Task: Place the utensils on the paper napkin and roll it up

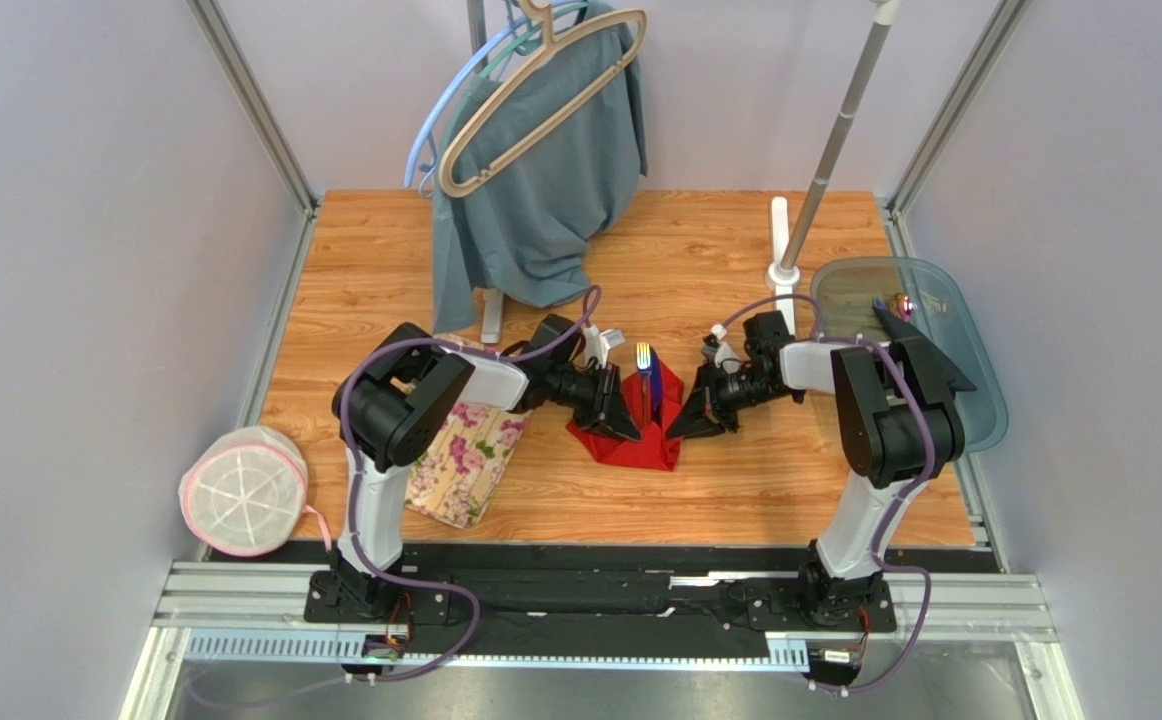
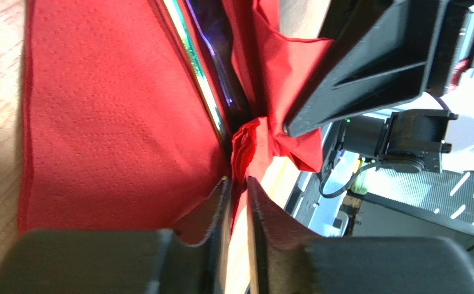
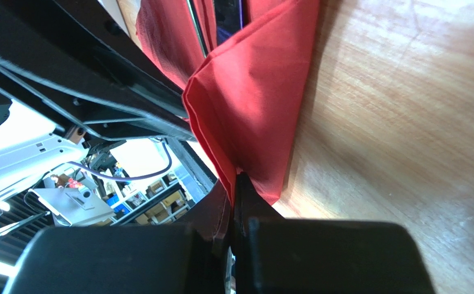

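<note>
The red paper napkin (image 1: pixel 625 432) lies mid-table, its two sides lifted toward each other over the utensils (image 1: pixel 647 375). A yellow fork and a blue piece stick out of its far end. My left gripper (image 1: pixel 614 408) is shut on a bunched fold of the napkin (image 2: pixel 111 122); paper sits between its narrow-set fingers (image 2: pixel 237 180). Shiny handles (image 2: pixel 206 79) lie in the napkin's crease. My right gripper (image 1: pixel 689 420) is shut on the opposite napkin edge (image 3: pixel 252 92), pinched at the fingertips (image 3: pixel 233 179). The utensils (image 3: pixel 227 15) barely show there.
A cream floral cloth (image 1: pixel 467 450) lies under the left arm. A grey-green garment (image 1: pixel 542 180) and beige hanger (image 1: pixel 542 83) hang at the back. A rack pole (image 1: pixel 831 158), a tinted tray (image 1: pixel 918 353) at right, and a round white mesh item (image 1: pixel 245 488) at near left.
</note>
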`<move>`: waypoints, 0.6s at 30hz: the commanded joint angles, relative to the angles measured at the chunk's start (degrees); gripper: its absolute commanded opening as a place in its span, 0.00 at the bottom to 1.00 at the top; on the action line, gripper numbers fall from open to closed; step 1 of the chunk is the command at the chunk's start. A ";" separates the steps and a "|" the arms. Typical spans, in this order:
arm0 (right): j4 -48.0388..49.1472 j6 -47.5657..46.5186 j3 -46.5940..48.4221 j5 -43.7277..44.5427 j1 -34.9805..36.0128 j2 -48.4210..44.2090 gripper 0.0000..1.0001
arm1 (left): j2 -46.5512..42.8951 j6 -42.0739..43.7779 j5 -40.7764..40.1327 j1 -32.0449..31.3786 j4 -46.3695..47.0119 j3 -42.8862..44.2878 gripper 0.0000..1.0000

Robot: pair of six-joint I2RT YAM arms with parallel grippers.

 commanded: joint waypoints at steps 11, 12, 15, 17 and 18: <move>-0.67 0.73 2.36 -2.10 2.30 -4.07 0.00 | 2.03 2.84 -3.21 -0.49 -4.52 4.34 0.00; -0.49 1.00 2.28 -2.01 2.39 -4.07 0.00 | 2.12 3.10 -3.47 -0.49 -5.14 4.51 0.00; 0.03 1.52 2.36 -2.01 2.92 -3.90 0.00 | 2.03 3.36 -3.65 -0.49 -5.58 4.60 0.00; 0.56 2.14 2.54 -1.92 3.44 -3.81 0.00 | 2.12 3.36 -3.65 -0.58 -5.76 4.69 0.00; 0.82 2.40 2.54 -2.01 3.62 -3.72 0.00 | 2.21 3.36 -3.73 -0.49 -5.76 4.69 0.00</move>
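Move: The napkin's bunched near fold sits at the left fingertips, about 1 cm ahead and 1 cm below. From that hand, the fork's middle is roughly 5 cm ahead and 1 cm to the right, the knife's about 4 cm ahead and 3 cm right, both some 2 cm lower. From the right hand, which already grips the napkin's right flap, the knife lies about 4 cm ahead and 2 cm left, the fork 5 cm ahead and 4 cm left, both some 2 cm lower. Ease the left gripper down and slightly forward, about 1 cm, while shutting its nearly closed fingers fully to pinch the bunched near fold. Keep the right fingers shut on the right flap and draw it up and left by some 2 cm, towards the utensils and the left gripper. ##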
